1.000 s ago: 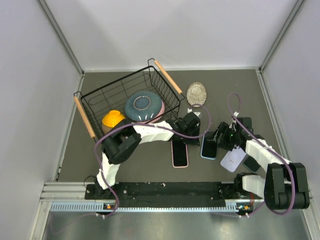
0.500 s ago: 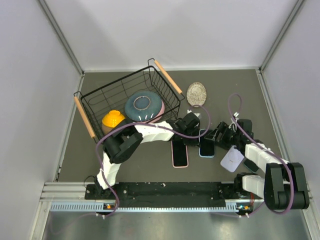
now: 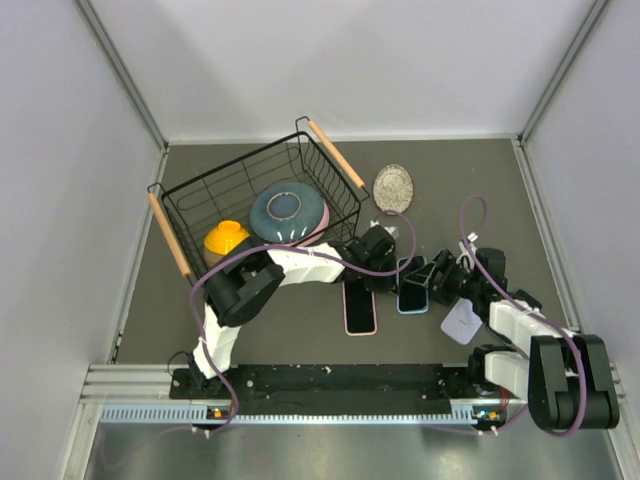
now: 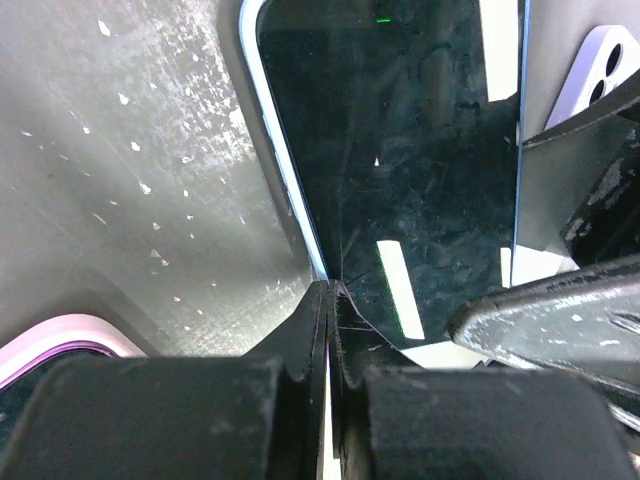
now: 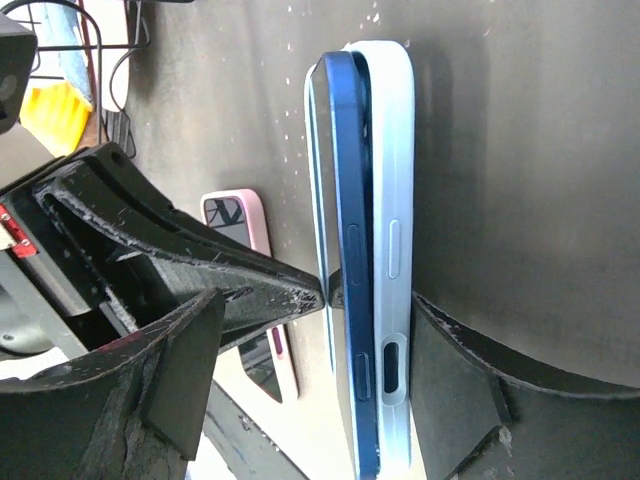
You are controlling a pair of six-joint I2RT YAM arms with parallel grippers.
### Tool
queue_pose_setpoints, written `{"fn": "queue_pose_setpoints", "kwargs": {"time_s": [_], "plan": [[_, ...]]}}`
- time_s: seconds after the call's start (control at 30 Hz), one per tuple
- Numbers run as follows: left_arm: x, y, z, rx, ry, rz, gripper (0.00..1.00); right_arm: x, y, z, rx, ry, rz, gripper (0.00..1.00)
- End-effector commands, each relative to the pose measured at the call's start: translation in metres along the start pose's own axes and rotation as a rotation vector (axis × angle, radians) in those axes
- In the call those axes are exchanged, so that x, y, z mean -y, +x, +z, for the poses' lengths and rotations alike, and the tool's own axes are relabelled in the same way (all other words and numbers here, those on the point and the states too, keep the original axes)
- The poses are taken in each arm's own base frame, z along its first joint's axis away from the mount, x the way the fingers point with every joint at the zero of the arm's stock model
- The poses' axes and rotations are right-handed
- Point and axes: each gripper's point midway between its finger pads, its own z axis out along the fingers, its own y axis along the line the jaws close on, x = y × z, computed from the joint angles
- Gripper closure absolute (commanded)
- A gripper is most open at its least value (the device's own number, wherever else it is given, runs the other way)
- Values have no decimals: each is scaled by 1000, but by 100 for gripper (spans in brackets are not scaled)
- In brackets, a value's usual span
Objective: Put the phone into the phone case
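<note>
The blue phone (image 3: 412, 292) lies in the light blue phone case (image 5: 392, 200), its long blue side (image 5: 348, 180) still standing proud of the case rim. My left gripper (image 3: 397, 268) is shut, and its joined tips (image 4: 331, 288) press on the dark screen (image 4: 420, 150) beside the case's rim (image 4: 275, 150). My right gripper (image 3: 427, 284) is open and straddles phone and case (image 5: 320, 295). One of its fingers (image 5: 455, 350) rests against the case's back. The other finger (image 5: 190, 370) stands off the screen with a gap.
A pink-cased phone (image 3: 360, 308) lies just left of the work. A lavender phone (image 3: 462, 322) lies face down to the right, under my right arm. A wire basket (image 3: 168, 235) with bowls stands at back left. A round silvery disc (image 3: 393, 187) lies behind.
My right gripper has carried the phone and case a little left and away from me, toward the left gripper's tips. The left arm has barely moved.
</note>
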Motion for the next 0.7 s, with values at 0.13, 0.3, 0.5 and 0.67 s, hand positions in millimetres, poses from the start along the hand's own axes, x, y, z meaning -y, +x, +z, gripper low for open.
{"fn": "queue_pose_setpoints", "kwargs": {"time_s": [0.13, 0.3, 0.5, 0.67], "plan": [[-3, 7, 3, 7, -9, 20, 100, -13, 10, -11, -23, -36, -19, 42], [-5, 10, 3, 2, -12, 13, 100, -14, 7, -17, 11, -21, -40, 57], [-3, 8, 1, 10, -10, 17, 100, -11, 4, -20, 36, 10, -60, 92], [-5, 9, 0, 7, -13, 13, 100, -9, 1, -20, 41, 22, -71, 100]]}}
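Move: The blue-cased phone's middle lies about 3 cm left of the right hand, level with it fore and aft and 2 cm lower; its raised right edge stands between the open fingers. From the left hand, whose shut tips are at the phone's left edge, that middle is some 4 cm right and 1 cm ahead. The pink-framed phone lies about 17 cm left and 7 cm back of the right hand, the purple case 10 cm right and 11 cm back. The right fingers, wide open around the raised right long edge of the case, shut almost fully and pinch that edge, while the hand draws back and rises, each about 1.5 cm, then shifts nearly 1 cm right as they close. The left hand stays put, its shut tips still against the opposite edge. ##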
